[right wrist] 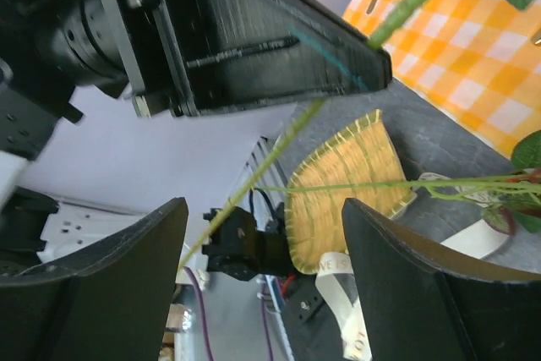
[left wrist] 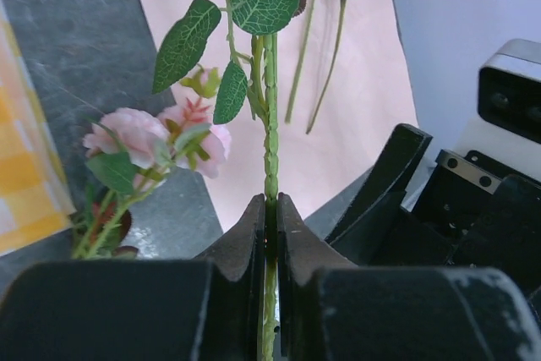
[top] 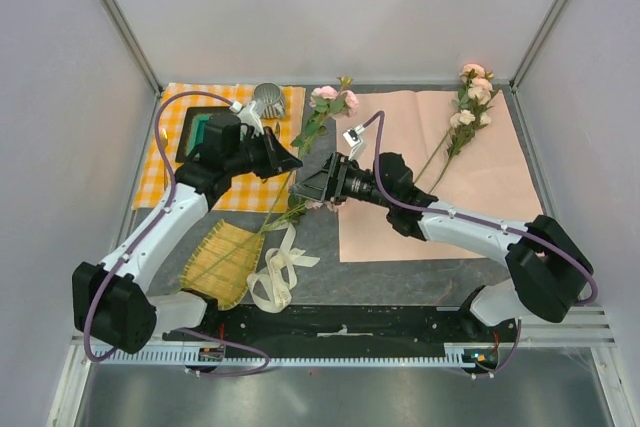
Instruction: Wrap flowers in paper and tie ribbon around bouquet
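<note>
My left gripper (left wrist: 270, 205) is shut on the thin green stem (left wrist: 270, 150) of one flower, whose pink bloom (top: 326, 95) points toward the back in the top view. The left gripper (top: 292, 161) hangs over the dark table. Right beside it my right gripper (top: 306, 188) stands open, and its wrist view shows that stem (right wrist: 254, 177) crossing the gap between its fingers (right wrist: 110, 285). More flowers (top: 470, 107) lie on the pink paper (top: 430, 197). Another pink bloom (left wrist: 139, 134) rests on the table below. The cream ribbon (top: 276, 273) lies looped near the front.
A yellow-green bamboo mat (top: 224, 259) lies left of the ribbon. An orange-checked cloth (top: 250, 192) with a green tray (top: 198, 133) and a silver object (top: 268, 98) covers the back left. Grey walls close in on both sides.
</note>
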You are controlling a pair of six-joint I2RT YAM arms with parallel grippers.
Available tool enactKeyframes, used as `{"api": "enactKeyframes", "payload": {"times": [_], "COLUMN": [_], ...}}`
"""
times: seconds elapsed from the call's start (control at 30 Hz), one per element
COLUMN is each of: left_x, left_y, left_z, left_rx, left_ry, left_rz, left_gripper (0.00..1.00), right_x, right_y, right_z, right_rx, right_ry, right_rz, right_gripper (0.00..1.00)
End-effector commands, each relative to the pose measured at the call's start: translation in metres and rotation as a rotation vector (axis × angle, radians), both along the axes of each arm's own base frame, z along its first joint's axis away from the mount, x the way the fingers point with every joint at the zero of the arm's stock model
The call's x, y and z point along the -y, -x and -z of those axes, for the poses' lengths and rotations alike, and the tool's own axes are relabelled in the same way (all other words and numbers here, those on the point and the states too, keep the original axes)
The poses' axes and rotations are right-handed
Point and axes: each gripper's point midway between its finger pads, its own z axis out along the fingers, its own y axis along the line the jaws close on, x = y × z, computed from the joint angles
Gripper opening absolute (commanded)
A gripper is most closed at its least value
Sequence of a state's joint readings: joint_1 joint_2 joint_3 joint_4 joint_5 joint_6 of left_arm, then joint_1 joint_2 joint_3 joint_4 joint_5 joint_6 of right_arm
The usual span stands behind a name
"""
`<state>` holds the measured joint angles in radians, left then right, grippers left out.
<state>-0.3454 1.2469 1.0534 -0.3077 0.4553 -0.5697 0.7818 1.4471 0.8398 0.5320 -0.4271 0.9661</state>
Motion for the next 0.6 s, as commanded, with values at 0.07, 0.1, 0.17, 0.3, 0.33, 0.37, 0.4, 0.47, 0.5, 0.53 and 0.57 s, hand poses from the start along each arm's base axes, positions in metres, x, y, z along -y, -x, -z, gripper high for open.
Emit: {"api": "enactKeyframes", "payload": {"times": [0.07, 0.1, 0.17, 0.3, 0.33, 0.37, 0.4, 0.47, 0.5, 0.53, 0.57], "left_x": [0.028, 0.033, 0.036, 0.042, 0.042, 0.043, 0.044, 0.046, 0.045, 0.042, 0.034], "left_y": [0.003, 0.007, 0.010, 0.013, 0.014, 0.016, 0.017, 0.020, 0.020, 0.019, 0.015], "left_z": [-0.054, -0.056, -0.055, -0.061, -0.060, -0.062, -0.062, -0.060, -0.059, -0.058, -0.054], "left_rx": [0.154, 0.161, 0.155, 0.178, 0.173, 0.176, 0.177, 0.164, 0.156, 0.153, 0.136], "left_ry": [0.186, 0.198, 0.214, 0.236, 0.240, 0.249, 0.254, 0.261, 0.251, 0.229, 0.186], "left_rz": [-0.008, 0.004, 0.000, 0.013, 0.012, 0.019, 0.025, 0.033, 0.032, 0.027, 0.006], "left_gripper": [0.02, 0.02, 0.02, 0.02, 0.02, 0.02, 0.02, 0.02, 0.02, 0.04, 0.17], "right_x": [-0.012, -0.016, -0.020, -0.022, -0.021, -0.019, -0.016, -0.011, -0.009, -0.007, 0.001], "right_y": [0.012, 0.011, 0.011, 0.011, 0.008, 0.006, 0.006, 0.005, 0.004, 0.003, -0.004], "right_z": [-0.037, -0.035, -0.032, -0.027, -0.026, -0.026, -0.023, -0.022, -0.024, -0.024, -0.016], "right_rx": [-0.019, -0.028, -0.051, -0.074, -0.083, -0.095, -0.100, -0.099, -0.088, -0.081, -0.105], "right_ry": [-0.163, -0.157, -0.159, -0.179, -0.182, -0.193, -0.199, -0.214, -0.214, -0.202, -0.143], "right_rz": [0.001, 0.003, 0.004, 0.012, 0.037, 0.052, 0.067, 0.093, 0.100, 0.109, 0.155], "right_gripper": [0.81, 0.80, 0.75, 0.64, 0.61, 0.53, 0.47, 0.00, 0.00, 0.00, 0.00]}}
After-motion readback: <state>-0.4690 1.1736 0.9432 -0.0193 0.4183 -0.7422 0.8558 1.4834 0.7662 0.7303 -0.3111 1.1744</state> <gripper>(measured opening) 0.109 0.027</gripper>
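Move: The left gripper already holds the rose stem. The open right gripper it brings the stem to lies about 6 cm back, 2 cm to its right and nearly level. From the right hand the stem's free lower part is some 4 cm to the left and 2 cm lower. Another rose lies on the table about 20 cm below and 7 cm ahead; the ribbon is 21 cm below, 9 cm back and 7 cm left; the paper's middle is 11 cm ahead, 26 cm right. Keep the left grip shut on the stem and carry it about 4 cm right and then 4 cm up, drifting slightly back and rolling the hand some 10 degrees, so the stem below it comes between the open right fingers. Ease the right hand about 2 cm left and a little back to meet the stem, then close its fingers fully and pinch the stem below the left gripper. ##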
